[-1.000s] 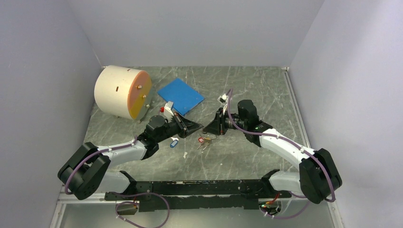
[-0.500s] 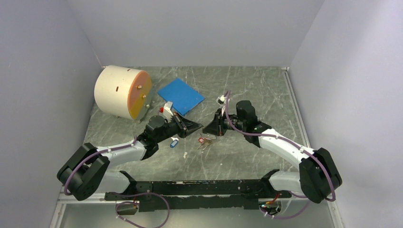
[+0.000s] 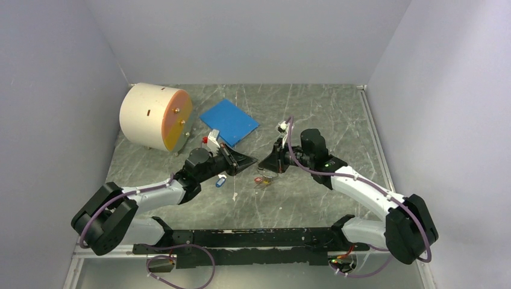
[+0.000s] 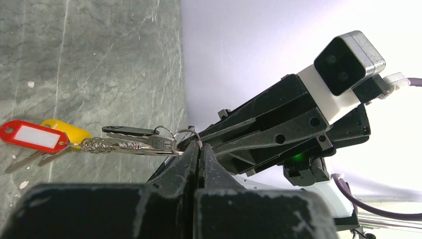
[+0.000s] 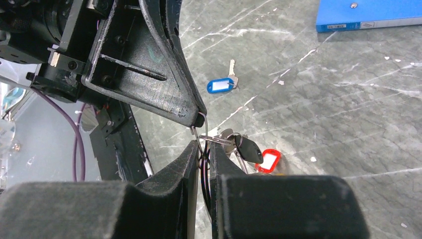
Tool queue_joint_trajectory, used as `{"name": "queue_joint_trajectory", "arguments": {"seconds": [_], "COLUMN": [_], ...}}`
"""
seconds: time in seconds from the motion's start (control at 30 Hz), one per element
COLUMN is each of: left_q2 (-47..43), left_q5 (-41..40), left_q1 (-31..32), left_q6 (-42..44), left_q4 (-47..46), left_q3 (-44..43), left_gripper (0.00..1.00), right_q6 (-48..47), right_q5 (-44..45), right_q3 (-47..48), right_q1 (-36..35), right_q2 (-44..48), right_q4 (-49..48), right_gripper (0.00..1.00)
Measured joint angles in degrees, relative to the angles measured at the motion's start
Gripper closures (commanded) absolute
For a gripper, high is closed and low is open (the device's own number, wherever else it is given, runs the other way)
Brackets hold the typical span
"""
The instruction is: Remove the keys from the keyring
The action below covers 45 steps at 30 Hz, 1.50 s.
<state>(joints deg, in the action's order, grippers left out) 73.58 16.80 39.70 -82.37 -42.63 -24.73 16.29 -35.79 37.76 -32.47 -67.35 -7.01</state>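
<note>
The keyring point(image 4: 185, 133) is a thin silver wire loop held above the table between both grippers. My left gripper point(image 4: 200, 145) is shut on one side of it. My right gripper point(image 5: 203, 148) is shut on the keyring point(image 5: 199, 130) from the opposite side, tip to tip with the left gripper point(image 3: 255, 162). The keys hang from the loop: a black-headed key point(image 5: 247, 148), silver blades point(image 4: 134, 146), a red tag point(image 5: 267, 161) and a yellow tag point(image 4: 68, 130). From above, the bunch point(image 3: 263, 179) dangles just below the right gripper point(image 3: 266, 163).
A separate key with a blue-and-white tag point(image 3: 222, 179) lies on the table under the left arm. A blue square pad point(image 3: 229, 120) and a cream cylinder point(image 3: 155, 116) sit at the back left. A small white scrap point(image 3: 233, 195) lies near the front.
My right gripper's jaws have narrowed onto the ring. The right arm and the hanging bunch have shifted slightly to the right. The left arm has held still.
</note>
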Motion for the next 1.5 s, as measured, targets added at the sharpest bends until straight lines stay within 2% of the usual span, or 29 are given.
{"name": "queue_joint_trajectory", "arguments": {"seconds": [0.47,0.93,1.23,1.5], "left_q2": [-1.4,-3.3,-3.5,-9.1], "left_q5": [-3.6,-2.7,-0.3,3.0], "left_q1": [2.5,3.1,2.2,-1.9], "left_q6": [2.7,11.6,15.7,24.2], "left_q4": [0.6,2.1,0.4,4.8], "left_q3": [0.0,-0.4,-0.3,-1.2], "left_gripper": [0.97,0.97,0.82,0.75], "right_q6": [0.0,-8.2,-15.6,-21.4], "right_q5": [4.3,5.9,9.8,13.4], "right_q3": [0.0,1.7,5.8,7.4], "right_q1": [-0.9,-2.2,-2.7,-1.9], "right_q2": [3.0,4.8,4.8,4.7], "right_q4": [3.1,8.5,16.1,24.7], "right_gripper": [1.00,1.00,1.00,1.00]}}
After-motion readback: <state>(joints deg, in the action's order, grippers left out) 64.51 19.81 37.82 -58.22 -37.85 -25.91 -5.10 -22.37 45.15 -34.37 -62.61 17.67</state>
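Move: The keyring's loop is already in the left fingertips, while its middle sits about 2 cm right, 1 cm back and 2 cm below, pinched in the right fingers. Under it hang the red tag, some 10 cm below the left hand, 1 cm right and 1 cm back, and the yellow tag, 3 cm right, 2 cm back, equally low. The blue-tagged key lies on the table, roughly 11 cm left, 1 cm ahead and 17 cm below. The right hand has the keyring at its pads. The keyring is first held between both hands while they ease slightly right and back and rise about 1 cm, their wrists turning. Then the left fingers open and let go of the loop; that hand backs off up and left, its turn reaching some 25 degrees. The right hand, still gripping the ring, swings about 3 cm right and 2 cm down, fingers tipping downward. ##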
